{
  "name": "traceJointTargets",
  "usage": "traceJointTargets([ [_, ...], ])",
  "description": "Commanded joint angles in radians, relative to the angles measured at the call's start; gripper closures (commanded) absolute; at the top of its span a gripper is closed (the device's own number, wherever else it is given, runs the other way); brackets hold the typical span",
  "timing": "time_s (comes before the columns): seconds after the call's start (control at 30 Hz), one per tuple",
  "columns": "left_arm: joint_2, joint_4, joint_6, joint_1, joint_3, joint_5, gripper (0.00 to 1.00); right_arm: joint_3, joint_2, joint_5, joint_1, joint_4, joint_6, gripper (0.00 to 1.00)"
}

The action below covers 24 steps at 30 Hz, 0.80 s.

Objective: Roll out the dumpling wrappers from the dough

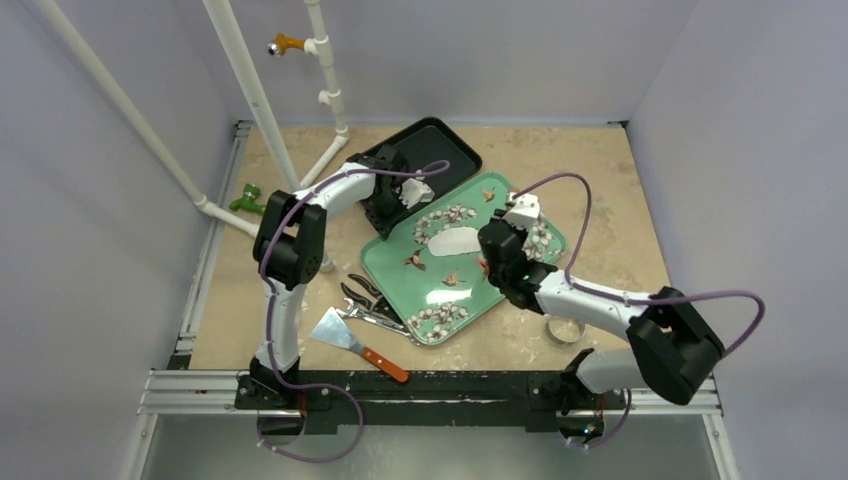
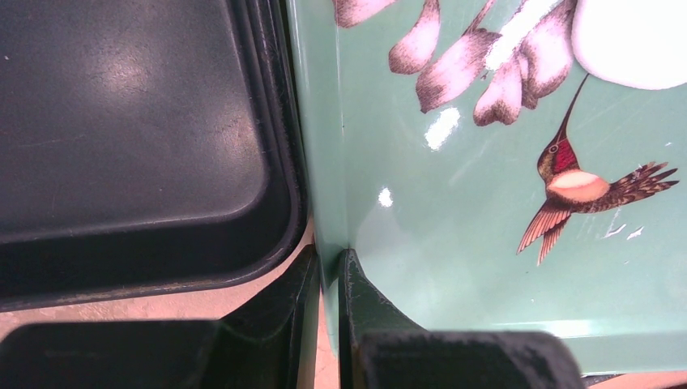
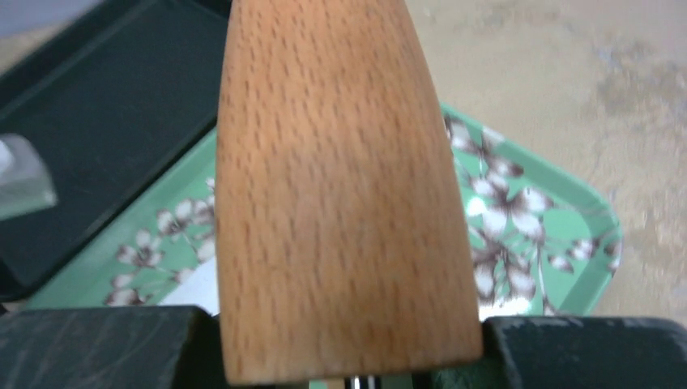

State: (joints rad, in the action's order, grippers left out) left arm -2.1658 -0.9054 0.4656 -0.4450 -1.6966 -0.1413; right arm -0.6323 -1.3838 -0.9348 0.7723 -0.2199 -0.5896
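A flat white oval of dough, the dumpling wrapper (image 1: 455,242), lies on the green floral tray (image 1: 400,262). It also shows in the left wrist view, where the wrapper (image 2: 632,40) fills the top right corner. My left gripper (image 1: 388,215) (image 2: 330,261) is shut on the green tray's left rim (image 2: 317,162), one finger (image 2: 275,316) outside and one inside. My right gripper (image 1: 498,252) (image 3: 348,344) hovers just right of the wrapper, shut on a wooden rolling pin (image 3: 340,186) that points away from the camera. A sliver of the wrapper (image 3: 194,285) shows beside the pin.
A black tray (image 1: 455,150) (image 2: 121,121) lies against the green tray's back left. A scraper with an orange handle (image 1: 352,342) and black-handled pruning shears lie at the front left. A shiny metal ring (image 1: 563,328) sits near the right arm.
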Motion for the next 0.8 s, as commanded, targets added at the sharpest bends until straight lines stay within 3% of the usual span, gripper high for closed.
traceJointTargets([
  [0.0, 0.024, -0.003, 0.025, 0.019, 0.018, 0.015, 1.00, -0.066, 0.121, 0.200, -0.097, -0.170, 0.275, 1.00],
  [0.17, 0.038, -0.004, 0.003, 0.020, 0.008, -0.003, 0.99, -0.104, 0.102, 0.424, -0.246, -0.210, 0.315, 1.00],
  [0.33, 0.046, -0.026, -0.005, 0.020, -0.009, -0.023, 0.92, -0.160, -0.018, 0.779, -0.452, -0.276, 0.185, 1.00],
  [0.5, 0.079, -0.032, -0.007, 0.022, -0.014, -0.042, 0.80, -0.308, -0.163, 0.944, -0.542, -0.270, 0.165, 1.00],
  [0.77, 0.146, -0.041, 0.008, 0.022, -0.014, -0.061, 0.69, -0.503, -0.395, 1.178, -0.723, -0.140, 0.086, 1.00],
])
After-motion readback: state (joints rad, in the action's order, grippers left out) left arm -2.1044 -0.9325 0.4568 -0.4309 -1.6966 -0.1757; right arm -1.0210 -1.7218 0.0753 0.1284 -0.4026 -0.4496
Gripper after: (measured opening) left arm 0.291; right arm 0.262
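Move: The right hand, holding the wooden roller, has the bare table beyond the green tray roughly 25 cm ahead and 10 cm to its right, some 12 cm below. The tray's far corner is 21 cm straight ahead; the wrapper lies 3 cm ahead and 8 cm left, the black tray 23 cm ahead and 15 cm left, all similarly low. The left hand pinches the green tray's left rim; that tray's middle is about 6 cm back and 16 cm right of it, practically level. Forward some 17 cm and about 5 cm right, the right hand carries the roller away from the wrapper towards the bare table past the tray's far corner, arching up about 7 cm before sinking halfway back, while turning counter-clockwise and rolling its left side up, some 20 degrees each. The left hand stays put, then opens its fingers off the rim and lifts 2.5 cm. ##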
